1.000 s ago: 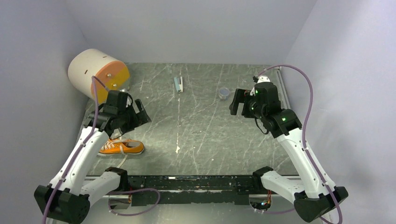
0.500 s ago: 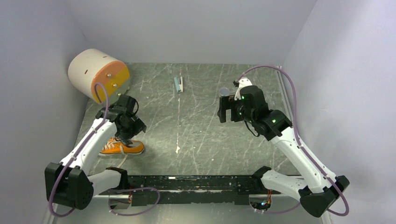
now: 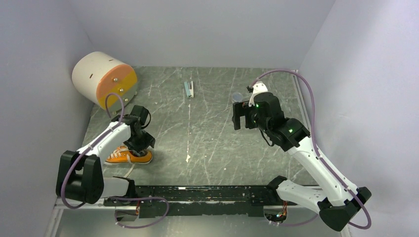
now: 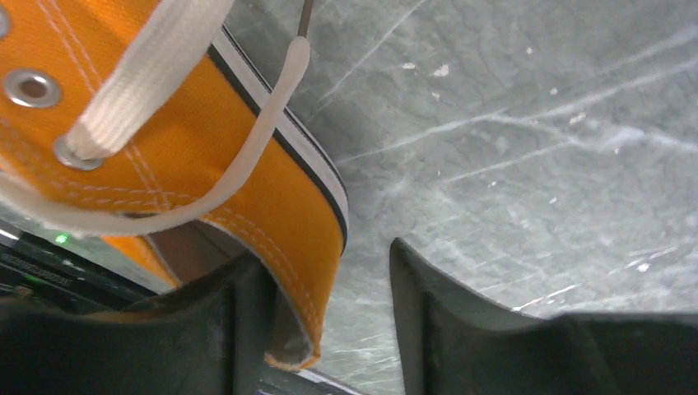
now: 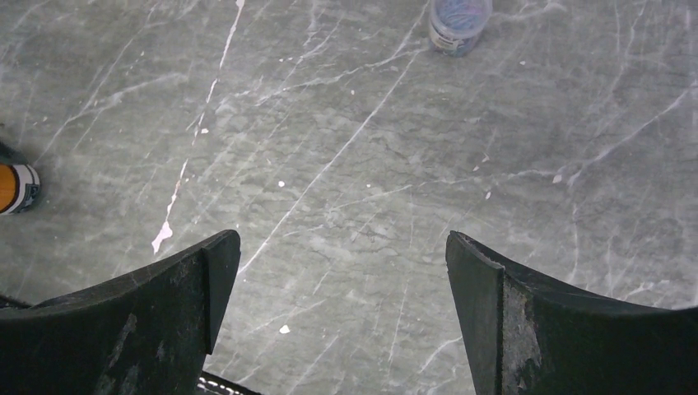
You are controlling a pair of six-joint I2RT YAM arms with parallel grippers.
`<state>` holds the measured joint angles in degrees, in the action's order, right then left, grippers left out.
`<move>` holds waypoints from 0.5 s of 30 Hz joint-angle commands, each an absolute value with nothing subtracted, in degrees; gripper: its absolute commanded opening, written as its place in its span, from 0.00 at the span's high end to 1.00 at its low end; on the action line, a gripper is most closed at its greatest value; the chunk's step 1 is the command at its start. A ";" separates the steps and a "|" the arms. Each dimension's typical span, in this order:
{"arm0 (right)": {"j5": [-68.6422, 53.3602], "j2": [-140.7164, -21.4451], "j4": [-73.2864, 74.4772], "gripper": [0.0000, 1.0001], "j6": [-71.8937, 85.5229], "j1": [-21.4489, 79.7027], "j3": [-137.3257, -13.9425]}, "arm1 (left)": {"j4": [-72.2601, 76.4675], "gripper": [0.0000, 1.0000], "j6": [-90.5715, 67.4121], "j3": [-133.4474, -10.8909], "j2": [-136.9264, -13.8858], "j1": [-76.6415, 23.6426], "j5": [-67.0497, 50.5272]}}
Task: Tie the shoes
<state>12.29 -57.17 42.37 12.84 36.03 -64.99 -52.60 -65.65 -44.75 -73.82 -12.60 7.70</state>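
The orange shoe [image 3: 127, 157] sits upright on its sole near the table's left front, a white lace [image 3: 130, 171] trailing toward the front edge. My left gripper [image 3: 142, 143] is down at its heel end. Close up in the left wrist view, the heel wall of the shoe [image 4: 284, 222] stands between the jaws of my left gripper [image 4: 325, 263]. One finger is inside the opening, and the other is apart from the canvas with a gap. A lace [image 4: 156, 49] runs through an eyelet. My right gripper [image 3: 239, 117] [image 5: 342, 247] hovers wide open over bare table, holding nothing.
A white drum with an orange face [image 3: 104, 79] lies at the back left, close to the left arm. A small teal-and-white item [image 3: 189, 89] and a small jar [image 3: 237, 97] [image 5: 458, 20] sit farther back. Walls close in three sides.
My left arm has dropped from above onto the shoe's heel, and its jaws have narrowed around the heel wall. My right gripper has shifted a little to the left, still wide open.
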 commanded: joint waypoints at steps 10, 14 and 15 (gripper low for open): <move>17.31 -56.90 41.35 0.00 11.44 36.65 -66.59 | -59.03 0.95 -63.39 -54.81 -66.67 -11.09 10.26; 17.67 -57.03 41.66 0.00 11.56 36.65 -66.65 | -62.07 0.95 -58.25 -65.16 -60.54 -9.10 15.11; 17.60 -57.12 41.73 0.00 11.72 36.65 -66.75 | -63.85 0.95 -57.26 -69.09 -59.92 -8.72 17.65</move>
<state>16.14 -57.19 41.80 12.10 36.14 -65.21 -58.28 -62.48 -57.01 -65.39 -10.85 7.92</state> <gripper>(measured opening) 0.997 0.061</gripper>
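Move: The orange shoe is at the left hand's fingertips. Its middle is about 6 cm to the left, 2 cm back and some 3 cm below, with the open fingers around the collar rim near the heel. A loose lace end lies about 7 cm back and 4 cm left. Farther out are the drum, about 24 cm ahead and 17 left, and the stapler, roughly 26 ahead and 18 right. From the right hand the shoe is about 43 cm left, 7 back and 22 below. The left fingers shut on the shoe's collar near the heel, pinching the far-side rim while the hand settles a last centimetre. Keeping that grip, the hand then lifts faster and faster, ending some 9 cm up and 3 to 4 cm forward, its fingertips tilting outward by about 15 degrees. ##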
